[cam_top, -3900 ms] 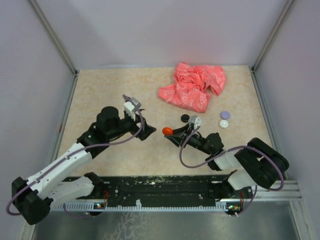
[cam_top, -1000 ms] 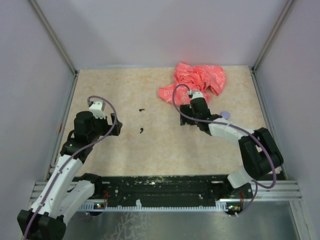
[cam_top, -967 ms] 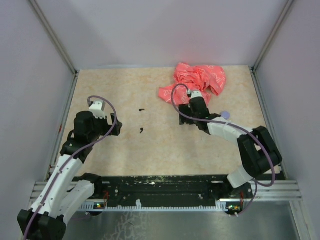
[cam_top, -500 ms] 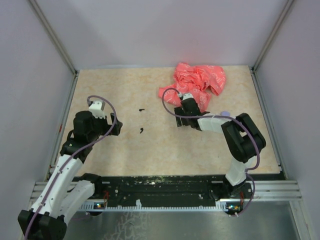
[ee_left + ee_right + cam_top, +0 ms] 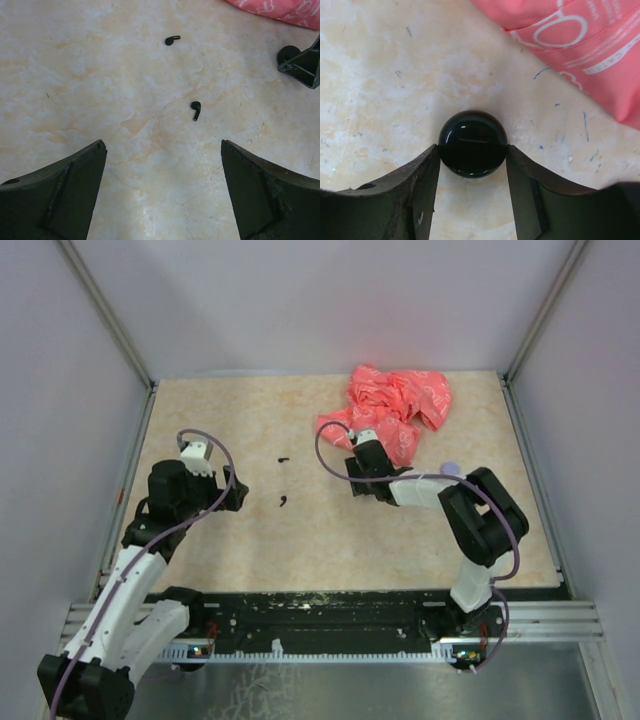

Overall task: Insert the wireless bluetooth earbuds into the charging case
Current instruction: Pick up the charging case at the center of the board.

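Observation:
Two tiny black earbuds [image 5: 172,40] [image 5: 195,106] lie loose on the beige table, also seen as the far one [image 5: 283,460] and the near one [image 5: 284,502]. My left gripper [image 5: 163,145] hovers open just short of them, nothing between its fingers. The charging case [image 5: 472,144] is a glossy black round puck on the table beside the pink bag. My right gripper [image 5: 472,150] has one finger pressed against each side of it. From the left wrist, the case [image 5: 287,52] shows at the far right beside the right gripper's fingers [image 5: 305,67].
A crumpled pink plastic bag [image 5: 390,410] lies at the back of the table, right behind the right gripper [image 5: 352,478]. A pale purple disc [image 5: 450,469] peeks out behind the right arm. Grey walls enclose the table on three sides.
The right gripper has slid left along the bag's edge and its jaws have come in onto the black case. The left arm has moved left and down.

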### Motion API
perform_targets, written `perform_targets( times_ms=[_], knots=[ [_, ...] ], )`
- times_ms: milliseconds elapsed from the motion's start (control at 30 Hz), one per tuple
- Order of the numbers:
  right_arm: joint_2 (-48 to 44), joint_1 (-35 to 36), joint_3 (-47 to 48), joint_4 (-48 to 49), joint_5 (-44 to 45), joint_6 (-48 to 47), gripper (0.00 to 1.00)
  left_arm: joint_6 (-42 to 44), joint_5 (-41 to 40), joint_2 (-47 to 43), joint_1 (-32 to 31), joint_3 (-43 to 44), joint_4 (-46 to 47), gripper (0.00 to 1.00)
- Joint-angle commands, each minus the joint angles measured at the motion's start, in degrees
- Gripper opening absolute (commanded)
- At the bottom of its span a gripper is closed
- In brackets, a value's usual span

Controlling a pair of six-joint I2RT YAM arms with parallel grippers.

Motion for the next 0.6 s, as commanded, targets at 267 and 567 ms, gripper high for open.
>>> perform_targets(
  times_ms=[267,567],
  knots=[
    [-5.6,8.1,-3.3,3.5,-0.8,0.5,0.39,-4.9,16.4,3.0,0.6,-0.5,5.8,0.99],
    [-12.4,15.4,-7.8,12.9,-0.8,-1.5,0.34,-17.1,27.0,6.3,0.4,-2.4,12.0,0.96]
  ],
)
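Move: The charging case sits right between the right hand's fingertips, on the board. From that hand the nearer earbud lies about 24 cm left and 5 cm back, the farther one 24 cm left and 7 cm ahead, and the pink pouch 19 cm ahead and 7 cm right. From the left hand, the case is some 37 cm right, 10 cm ahead and 16 cm below, with the nearer earbud 13 cm right and 4 cm ahead. Right hand draws the case about 10 cm left and back, lifting late; open left swings rightward towards it. ##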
